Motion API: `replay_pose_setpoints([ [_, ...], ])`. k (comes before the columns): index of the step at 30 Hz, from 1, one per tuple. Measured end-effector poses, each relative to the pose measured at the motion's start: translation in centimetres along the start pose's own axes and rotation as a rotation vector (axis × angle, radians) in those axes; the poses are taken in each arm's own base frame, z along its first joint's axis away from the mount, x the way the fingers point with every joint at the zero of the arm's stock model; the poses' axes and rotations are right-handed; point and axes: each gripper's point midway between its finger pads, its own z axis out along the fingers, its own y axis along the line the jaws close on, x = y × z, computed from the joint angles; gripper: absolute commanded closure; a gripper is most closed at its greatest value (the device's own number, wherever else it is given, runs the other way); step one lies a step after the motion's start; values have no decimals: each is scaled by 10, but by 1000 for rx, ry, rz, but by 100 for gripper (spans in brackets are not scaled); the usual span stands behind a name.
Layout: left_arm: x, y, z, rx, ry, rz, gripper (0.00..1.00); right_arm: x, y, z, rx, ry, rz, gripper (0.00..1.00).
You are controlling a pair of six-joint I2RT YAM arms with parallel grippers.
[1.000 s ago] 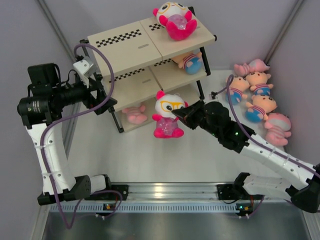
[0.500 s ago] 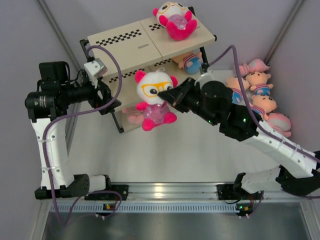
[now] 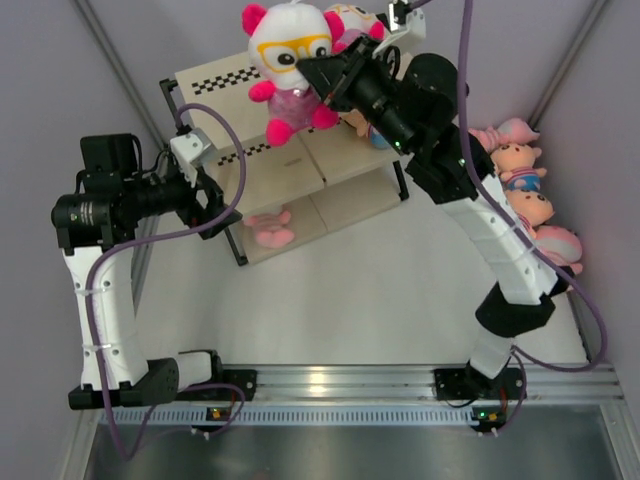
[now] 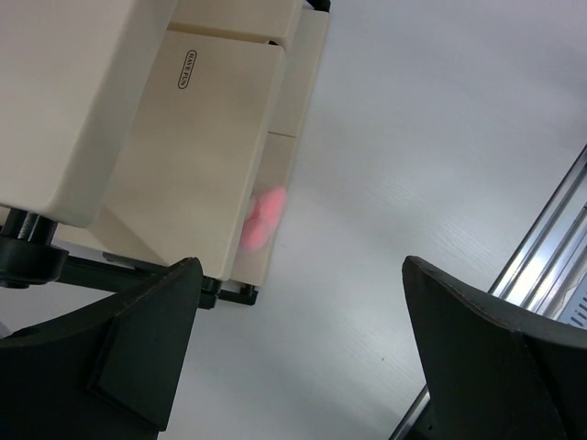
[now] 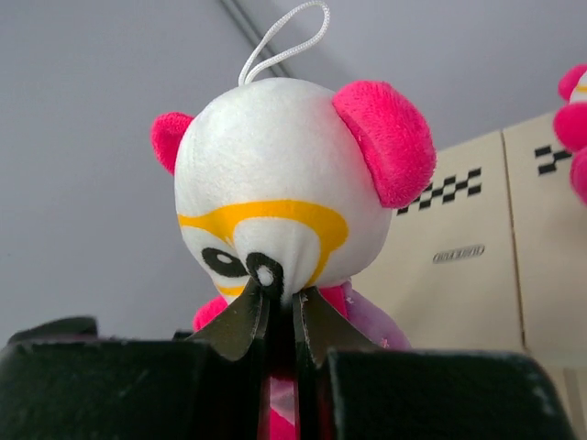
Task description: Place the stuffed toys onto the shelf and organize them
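My right gripper (image 3: 318, 72) is shut on the face of a white-faced stuffed toy (image 3: 288, 60) with yellow glasses and a hot-pink body, holding it in the air over the shelf's top board (image 3: 225, 88). In the right wrist view the fingers pinch this toy (image 5: 284, 202) at its nose, right gripper (image 5: 280, 298). A second hot-pink toy (image 3: 352, 15) lies on the top board, mostly hidden by the arm. A pale pink toy (image 3: 268, 228) lies on the lowest board. My left gripper (image 3: 220, 200) stands open at the shelf's left end, holding nothing (image 4: 298, 268).
Several more toys lie along the right wall: some peach ones and two pale pink ones (image 3: 556, 252). A peach toy (image 3: 360, 126) shows on the middle board under the right arm. A metal rail (image 3: 330, 382) runs along the near edge.
My right arm has lifted the glasses toy from in front of the shelf up and back to above the top board. The left arm has shifted slightly right.
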Motion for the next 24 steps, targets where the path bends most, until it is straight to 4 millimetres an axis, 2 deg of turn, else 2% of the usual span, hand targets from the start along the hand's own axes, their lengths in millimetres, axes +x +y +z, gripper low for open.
replay_pose_setpoints([
  [2,-1,-2,-2,-3,-4,5,3,-5,-15,24,-5,-34,-7,100],
  [4,0,-4,-3,-3,-4,5,3,-2,-29,51,-18,-57,0,100],
  [7,3,-5,-2,0,0,0,3,23,-50,82,-36,-24,38,100],
  [10,8,-6,0,5,9,-11,3,54,-67,101,-33,34,72,100],
  [12,11,-5,1,7,17,-19,3,61,-71,108,-44,39,94,99],
  [13,12,-5,2,7,20,-22,3,61,-70,108,-50,38,99,79],
  [16,13,-5,2,5,23,-23,3,54,-65,107,-71,26,113,44],
  [18,13,-5,1,4,23,-21,3,54,-63,107,-82,26,113,34],
  [19,13,-6,1,3,22,-20,3,55,-62,107,-86,30,111,25],
  [24,16,-8,-2,-7,25,-8,2,57,-62,104,-91,44,81,19],
])
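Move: My right hand already grips a white-and-pink panda just above the shelf. The free left half of the shelf top lies about 13 cm ahead, 12 cm to the left and 9 cm lower for the panda's middle. The seated panda is some 20 cm ahead and 9 cm right of this hand, equally low; the blue-bellied toy on the tier below is about 17 ahead, 17 right and 28 lower. From my left hand, that free spot is roughly 19 cm ahead, 3 cm right and 11 cm higher. I carry the pinched panda with my right hand forward over the shelf top, about 10 cm out and some 6 cm to the left, sinking 5 or 6 cm onto the empty left half beside the seated panda. There I stop and spread my fingers wide to let go of the panda, the hand staying close behind it. ##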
